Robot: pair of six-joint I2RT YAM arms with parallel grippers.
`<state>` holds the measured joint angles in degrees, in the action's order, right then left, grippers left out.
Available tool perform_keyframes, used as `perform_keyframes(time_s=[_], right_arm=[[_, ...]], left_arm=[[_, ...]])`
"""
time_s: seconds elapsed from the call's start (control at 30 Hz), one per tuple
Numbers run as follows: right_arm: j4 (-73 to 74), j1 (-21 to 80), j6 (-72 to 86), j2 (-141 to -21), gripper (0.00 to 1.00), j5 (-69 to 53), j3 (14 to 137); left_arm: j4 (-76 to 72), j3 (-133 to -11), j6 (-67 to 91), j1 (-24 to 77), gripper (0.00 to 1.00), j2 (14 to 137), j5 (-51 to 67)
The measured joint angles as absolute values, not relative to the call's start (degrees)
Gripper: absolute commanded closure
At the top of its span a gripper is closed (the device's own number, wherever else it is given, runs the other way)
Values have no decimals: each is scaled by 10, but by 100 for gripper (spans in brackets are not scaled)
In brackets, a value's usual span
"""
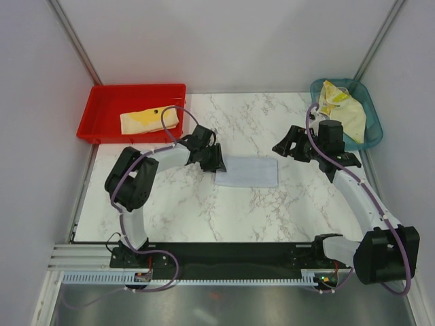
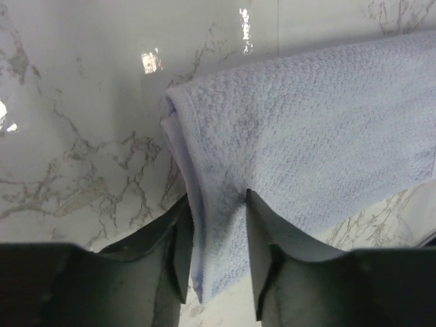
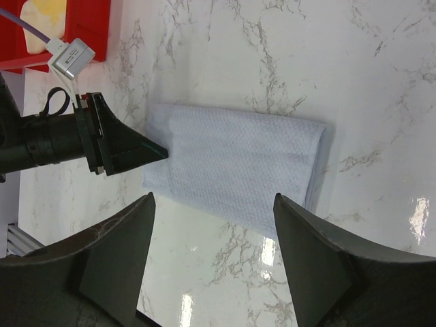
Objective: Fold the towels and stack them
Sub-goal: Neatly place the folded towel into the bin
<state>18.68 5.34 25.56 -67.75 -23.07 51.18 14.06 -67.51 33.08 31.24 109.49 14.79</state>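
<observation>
A folded pale lavender-blue towel point(image 1: 248, 172) point(image 3: 238, 163) lies flat on the marble table's middle. My left gripper point(image 1: 215, 164) point(image 2: 216, 196) is at the towel's left corner. Its jaws stand apart on either side of that corner point(image 2: 218, 231), with a gap beside the cloth, and they are closing. My right gripper point(image 1: 287, 145) point(image 3: 214, 197) hovers open just right of the towel, with nothing between its fingers. A folded cream-yellow towel point(image 1: 146, 120) rests in the red tray point(image 1: 102, 102). A crumpled yellow printed towel point(image 1: 343, 109) fills the teal basket point(image 1: 372, 132).
The red tray stands on the table's back left corner, and the teal basket at the back right. Grey walls close the back and sides. The left arm's cable point(image 1: 166, 122) loops over the tray's near rim.
</observation>
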Motion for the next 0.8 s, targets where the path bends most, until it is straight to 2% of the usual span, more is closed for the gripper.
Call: perform_keyframes(time_s=[0.03,0.07,0.17,0.37,0.8], right_arm=[[187,54,255,-676,21,-231,512],[187,54,254,-675,21,-231,512],[188,53,253,-672,21,-231,512],[190,53,253,-667,21,-232,512],[190,53,253,-651,21,-237,512]], left_arm=[[137,-675,335,312,65,1099,148],[133,-675,338,312,78,1101,149],[132,-675,343,313,98,1107,146],[177,-711,338,314,98,1115,133],[385,-948,229,276,98,1133,-1]])
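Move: The folded blue towel lies crosswise on the table. My left fingers already straddle its left edge, so its middle is about 9 cm to the right, 1 cm back and 2 cm below that hand. The red bin's middle is roughly 20 cm ahead and 28 cm left of that hand; the yellow towel inside is about 17 cm ahead and 23 cm left. From my right hand, the blue towel is some 13 cm left, 3 cm back and 18 cm below. I shut my left fingers on the blue towel's left edge, settling slightly lower as they pinch. Keeping that grip, I sweep forward and up about 8 cm each, curving left by nearly 5 cm towards the red bin late on, while the wrist rolls some 15 degrees, its left side rising. ##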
